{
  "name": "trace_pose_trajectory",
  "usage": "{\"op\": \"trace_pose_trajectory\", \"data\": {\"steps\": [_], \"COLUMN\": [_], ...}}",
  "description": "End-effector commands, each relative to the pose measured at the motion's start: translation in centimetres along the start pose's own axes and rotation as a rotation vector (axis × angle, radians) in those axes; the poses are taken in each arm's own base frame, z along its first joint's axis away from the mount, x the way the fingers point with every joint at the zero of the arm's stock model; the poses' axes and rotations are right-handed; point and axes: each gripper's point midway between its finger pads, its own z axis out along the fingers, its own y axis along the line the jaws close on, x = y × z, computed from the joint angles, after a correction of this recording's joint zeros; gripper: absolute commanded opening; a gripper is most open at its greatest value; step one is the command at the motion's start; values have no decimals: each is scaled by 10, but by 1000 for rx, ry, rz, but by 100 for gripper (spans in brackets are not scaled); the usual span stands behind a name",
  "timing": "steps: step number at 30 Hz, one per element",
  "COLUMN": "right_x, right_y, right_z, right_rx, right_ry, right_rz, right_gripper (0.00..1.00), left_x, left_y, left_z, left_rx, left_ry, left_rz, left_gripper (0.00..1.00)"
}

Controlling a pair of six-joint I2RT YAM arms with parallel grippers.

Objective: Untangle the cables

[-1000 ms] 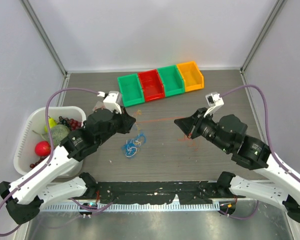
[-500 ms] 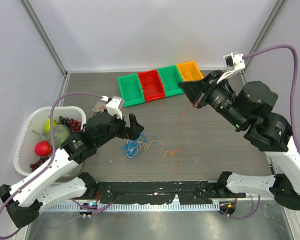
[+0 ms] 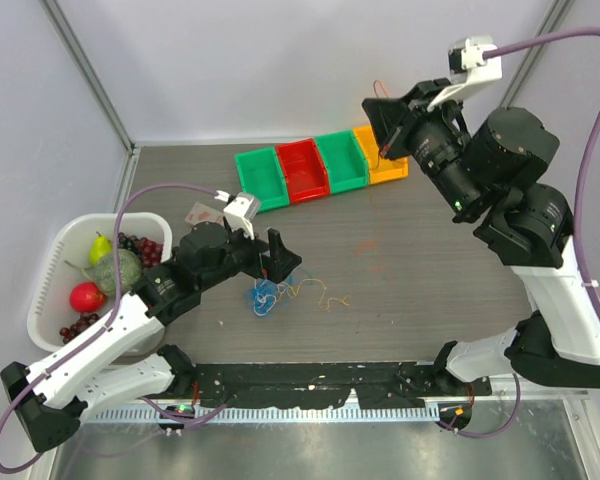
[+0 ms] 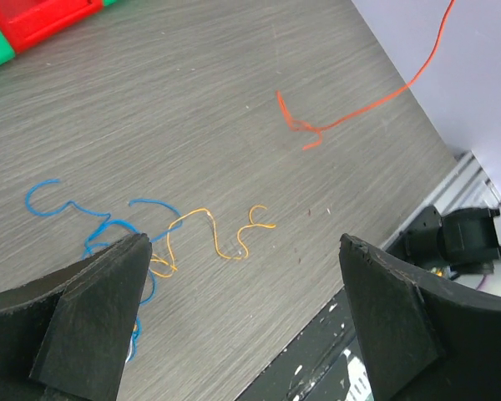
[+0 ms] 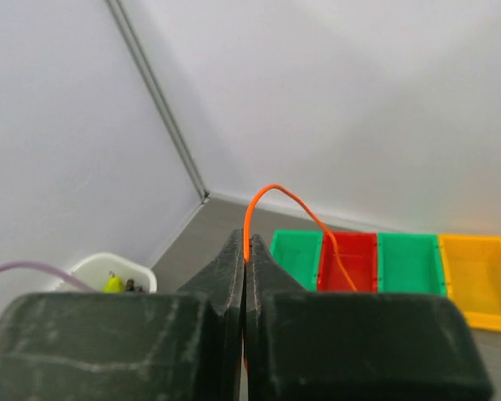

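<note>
A blue cable [image 3: 261,298] [image 4: 100,227] lies in small loops on the table, still crossed with a yellow-orange cable [image 3: 318,293] [image 4: 225,242] that trails to its right. My left gripper [image 3: 271,263] [image 4: 242,244] hovers well above this pair, open wide, with nothing between its fingers. My right gripper [image 3: 378,108] [image 5: 245,244] is raised high over the bins at the back. It is shut on a thin orange-red cable [image 5: 271,195] [image 4: 355,113], which hangs down with its curled lower end resting on the table, apart from the other two.
A row of bins stands at the back: green [image 3: 259,180], red [image 3: 302,169], green [image 3: 341,161], yellow [image 3: 382,152]. A white basket [image 3: 52,262] of fruit sits at the left. A small card [image 3: 199,213] lies near it. The black base rail [image 3: 310,380] runs along the near edge.
My right arm has risen up and back, drawing the orange-red cable out of the tangle. My left gripper has opened and shifted right over the blue and yellow cables.
</note>
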Motion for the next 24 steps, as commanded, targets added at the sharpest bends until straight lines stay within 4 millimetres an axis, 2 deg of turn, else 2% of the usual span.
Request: {"op": "trace_pose_trajectory", "data": {"steps": [1, 2, 4, 5, 6, 7, 8, 9, 10, 12, 14, 18, 19, 20, 24], "right_x": [-45, -49, -60, -60, -68, -66, -71, -67, -72, -55, -58, -35, -36, -28, -33], "right_y": [-9, -11, -17, -20, -24, -31, -33, -42, -44, -53, -56, -69, -72, -74, -83], "right_z": [15, 19, 38, 54, 61, 81, 89, 109, 115, 151, 170, 216, 220, 234, 249], "right_rx": [88, 107, 152, 162, 163, 172, 174, 181, 182, 190, 209, 221, 229, 233, 209], "right_ry": [-148, -171, -248, -273, -304, -326, -346, -359, -379, -380, -449, -469, -480, -485, -568], "right_rz": [-80, -94, -136, -146, -141, -146, -140, -154, -157, -200, -253, -348, -360, -371, -401], "right_gripper": [1, 1, 1, 1, 1, 1, 1, 1, 1, 1, 1, 1, 1, 1, 1], "left_x": [-8, -2, 12, 18, 22, 27, 29, 33, 36, 41, 45, 48, 49, 49, 47], "left_y": [20, 24, 24, 23, 21, 21, 21, 22, 21, 16, 13, 10, 9, 9, 8], "left_z": [1, 2, 5, 5, 4, 2, -1, -4, -7, -13, -16, -23, -24, -26, -29], "left_rx": [-120, -138, -133, -120, -108, -106, -103, -100, -91, -52, -30, -9, -9, -12, -11], "left_ry": [-59, -43, 2, 21, 33, 40, 40, 43, 43, 51, 54, 67, 72, 77, 78], "left_rz": [-73, -93, -128, -137, -144, -158, -172, -182, -189, -200, -206, -205, -206, -208, -214], "left_gripper": [100, 100, 100, 100, 100, 100, 100, 100, 100, 100, 100, 99, 100, 100, 100]}}
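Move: My right hand, still pinching the orange cable high up, has the red bin about 45 cm ahead, 11 cm left and 56 cm below. The right green bin lies some 50 cm ahead and 2 cm right, the left green bin 42 cm ahead and 24 cm left. My open left hand has the blue-and-white tangle roughly 6 cm ahead, 2 cm left and 26 cm below; the yellow cable's loose end is about 6 cm ahead and 15 cm right. I swing my right hand fast and far forward, about 28 cm towards the bins, easing left on the way. It rises slightly, then sinks past its starting height; the fingers stay shut on the orange cable and swing some 20 degrees upward and as much clockwise. Meanwhile my left hand stays open, sinks about 5 cm and draws back and a little left, tipping down. ##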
